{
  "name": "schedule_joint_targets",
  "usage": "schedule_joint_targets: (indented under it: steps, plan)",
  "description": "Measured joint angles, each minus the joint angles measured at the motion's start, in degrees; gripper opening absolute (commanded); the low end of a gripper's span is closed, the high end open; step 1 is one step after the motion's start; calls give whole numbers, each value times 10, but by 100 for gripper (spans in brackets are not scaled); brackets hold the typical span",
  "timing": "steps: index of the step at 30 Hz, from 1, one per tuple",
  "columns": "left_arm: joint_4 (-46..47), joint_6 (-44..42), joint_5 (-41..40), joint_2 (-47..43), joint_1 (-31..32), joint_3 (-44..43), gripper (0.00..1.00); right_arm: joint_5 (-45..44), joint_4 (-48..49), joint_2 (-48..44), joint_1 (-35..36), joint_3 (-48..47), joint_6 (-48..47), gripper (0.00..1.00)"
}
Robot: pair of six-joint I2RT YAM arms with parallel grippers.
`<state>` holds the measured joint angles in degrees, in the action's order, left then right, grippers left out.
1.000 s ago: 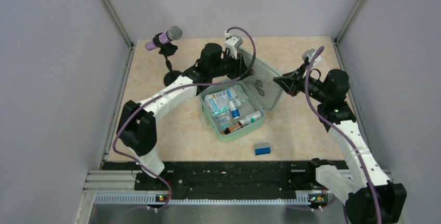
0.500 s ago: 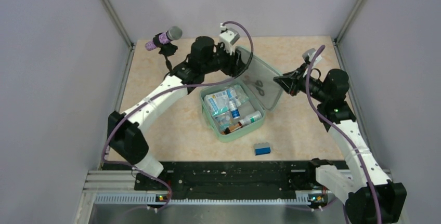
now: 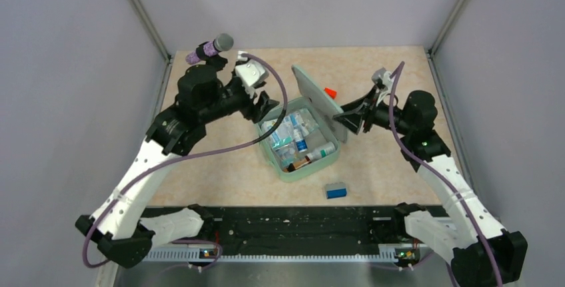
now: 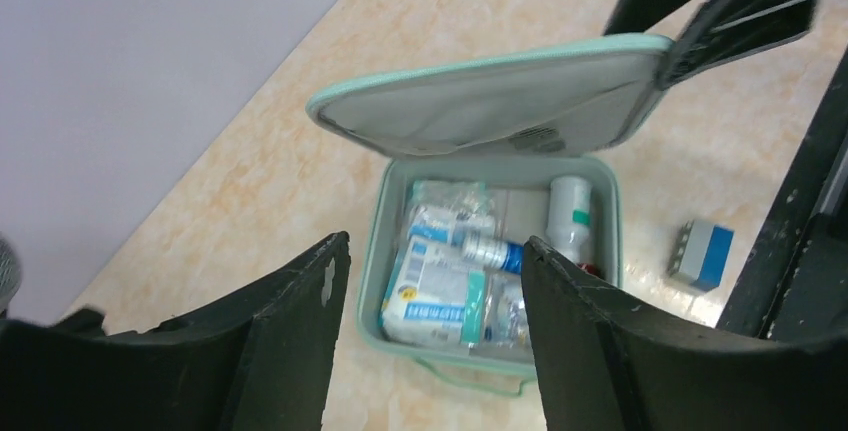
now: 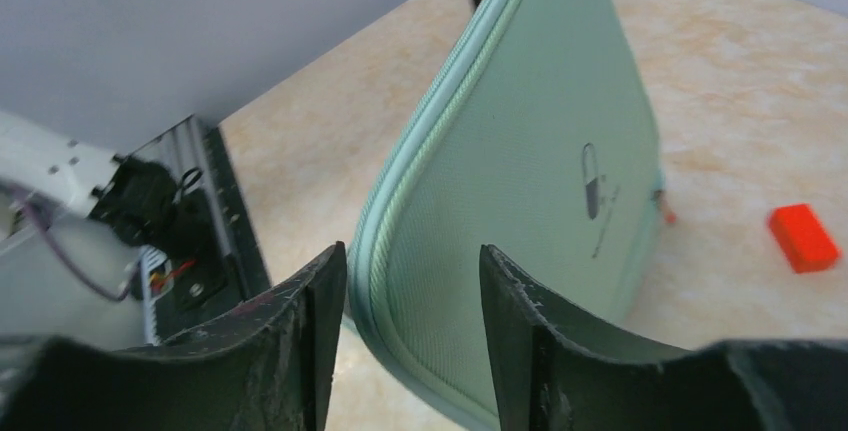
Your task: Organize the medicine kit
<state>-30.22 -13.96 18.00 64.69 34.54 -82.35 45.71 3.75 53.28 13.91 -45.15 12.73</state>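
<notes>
The pale mint-green medicine kit (image 3: 301, 173) sits mid-table, its tray full of packets and small bottles (image 4: 440, 291). Its lid (image 3: 314, 98) stands up on edge, tilted over the tray, and the dark pill icon (image 5: 591, 182) faces the right wrist camera. My left gripper (image 3: 264, 105) hangs open to the left of the kit, holding nothing; the left wrist view shows the tray between its fingers (image 4: 432, 246). My right gripper (image 3: 344, 118) is at the lid's right edge. It is open, and the lid's rim (image 5: 400, 221) passes between its fingers (image 5: 411, 251).
A small orange-red block (image 3: 329, 92) lies on the table behind the lid. A small blue block (image 3: 336, 190) lies in front of the kit, toward the near edge. A microphone on a black stand (image 3: 210, 49) is at the back left. Grey walls enclose the table.
My left gripper let go of the lid, opened and pulled back to the left. The right gripper opened around the lid's edge. The lid swung up from lying back, uncovering the orange-red block.
</notes>
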Motion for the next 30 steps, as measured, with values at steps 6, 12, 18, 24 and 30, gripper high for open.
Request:
schedule_joint_targets:
  steps: [6,12,18,24,30]
  plan:
    - [-90,-75,-19,-63,-29,22,71,75,-93,-15,32,-2,-43,59]
    - [-127,-147,-27,-65,-30,78,71,77,-174,-16,32,-46,-97,69]
    - [-181,-236,-21,-25,-30,137,70,69,-321,51,16,-163,-223,67]
    - [-198,-309,-18,30,-30,144,67,98,-487,207,-52,-230,-390,71]
    - [-201,-372,-1,84,-27,155,65,64,-595,266,-60,-199,-626,68]
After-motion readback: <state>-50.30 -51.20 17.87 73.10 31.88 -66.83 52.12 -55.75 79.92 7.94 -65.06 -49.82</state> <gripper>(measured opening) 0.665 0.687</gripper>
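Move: Standing nearly upright on its hinge, the case's lid has its middle about 11 cm ahead of the right hand, 9 cm to its left and 12 cm below; the case's middle is 7 cm ahead, 15 cm left, 25 cm below. The blue box lies 6 cm back, 1 cm left, 28 cm down. From the left hand, the lid is about 10 cm ahead, 13 cm right, 22 cm below, and the case 6 cm ahead, 7 cm right, 35 cm below. Drawing back about 5 cm and slightly left at the lid's near corner, the right hand opens wider and comes free, then swings forward and right while dropping beside the hinge side, net some 13 cm lower, fingers tipping down. The open left hand shifts left about 6 cm, then sinks some 20 cm towards the case's left side, tipping its fingers down roughly 40 degrees. ##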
